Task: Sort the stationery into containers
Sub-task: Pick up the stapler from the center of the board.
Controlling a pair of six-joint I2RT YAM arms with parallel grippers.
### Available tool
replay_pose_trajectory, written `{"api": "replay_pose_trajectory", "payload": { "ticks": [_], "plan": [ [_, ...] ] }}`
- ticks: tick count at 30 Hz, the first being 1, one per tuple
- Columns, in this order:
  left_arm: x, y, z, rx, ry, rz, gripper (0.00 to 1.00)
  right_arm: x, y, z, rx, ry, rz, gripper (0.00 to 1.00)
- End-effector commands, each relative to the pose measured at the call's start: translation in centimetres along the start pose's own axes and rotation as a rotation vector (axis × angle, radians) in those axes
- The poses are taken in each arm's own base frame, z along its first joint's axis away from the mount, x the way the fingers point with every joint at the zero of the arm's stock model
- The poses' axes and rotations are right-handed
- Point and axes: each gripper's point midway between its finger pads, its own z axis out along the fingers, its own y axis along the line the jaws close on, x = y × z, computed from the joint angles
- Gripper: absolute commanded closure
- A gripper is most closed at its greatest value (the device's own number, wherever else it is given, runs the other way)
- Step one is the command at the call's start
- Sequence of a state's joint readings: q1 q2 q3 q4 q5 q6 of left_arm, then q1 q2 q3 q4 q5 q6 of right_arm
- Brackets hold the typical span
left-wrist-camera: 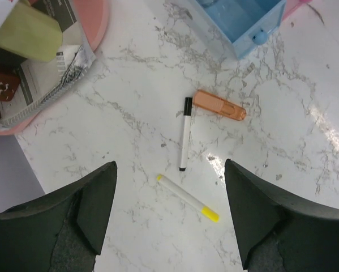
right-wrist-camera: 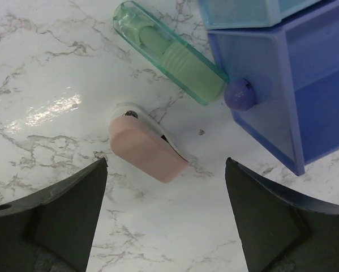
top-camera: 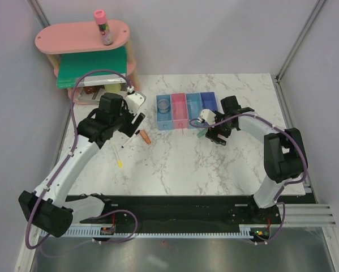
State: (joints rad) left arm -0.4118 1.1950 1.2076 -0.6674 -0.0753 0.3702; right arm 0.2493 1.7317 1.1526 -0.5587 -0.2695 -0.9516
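My left gripper [top-camera: 132, 131] is open and empty above the table. In the left wrist view [left-wrist-camera: 169, 209] the thin yellow-tipped stick [left-wrist-camera: 187, 198] lies between its fingers. The black-and-white marker [left-wrist-camera: 185, 134] and the orange-tipped piece [left-wrist-camera: 219, 105] lie just beyond. My right gripper [top-camera: 213, 135] is open and empty [right-wrist-camera: 166, 215] just short of the pink mini stapler. The green correction tape lies against the darker blue bin [right-wrist-camera: 294, 96]. The row of four bins [top-camera: 186, 110] holds the clear round pot [top-camera: 164, 105] in its leftmost bin. The pink-capped tube [top-camera: 103, 26] stands on the shelf.
A pink oval two-tier shelf [top-camera: 61, 38] stands at the back left with a big green book [top-camera: 93, 67] on its lower tier. Papers and a notebook [left-wrist-camera: 39, 79] lie on its base. Frame posts stand at the table's back corners.
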Motion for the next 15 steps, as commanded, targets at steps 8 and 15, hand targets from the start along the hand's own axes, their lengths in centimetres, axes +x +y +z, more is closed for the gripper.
{"api": "replay_pose_trajectory", "payload": {
  "ticks": [8, 15],
  "plan": [
    [1.48, 1.21, -3.41, -0.049, 0.056, 0.076, 0.16, -0.92, -0.12, 1.39, -0.047, -0.028, -0.031, 0.18],
    [1.27, 0.99, -3.44, -0.037, 0.054, 0.056, 0.16, -0.91, 0.46, 0.75, -0.046, -0.026, -0.042, 0.36]
  ]
}}
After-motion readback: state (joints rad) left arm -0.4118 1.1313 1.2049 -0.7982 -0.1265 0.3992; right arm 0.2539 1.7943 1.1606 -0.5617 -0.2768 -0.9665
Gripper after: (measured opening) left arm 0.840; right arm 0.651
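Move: The stapler lies just beneath the right hand's open fingers, about 3 cm down and 1 cm to the left, level with them in the forward direction. The green case is some 6 cm to that hand's left and 2 cm ahead, and the dark blue bin's middle about 13 cm ahead and 4 cm left. From the high, empty left hand, the stapler is roughly 33 cm to the right, 5 cm ahead and 22 cm below. Down about 2 cm goes the right hand onto the stapler, its fingers coming to either side of the pink body; there it stops sinking and holds its place while the fingers close from nearly wide open to about two thirds. Whether they touch yet can't be made out. Meanwhile the empty left hand eases some 3 cm back and to the left, away from the bins. ##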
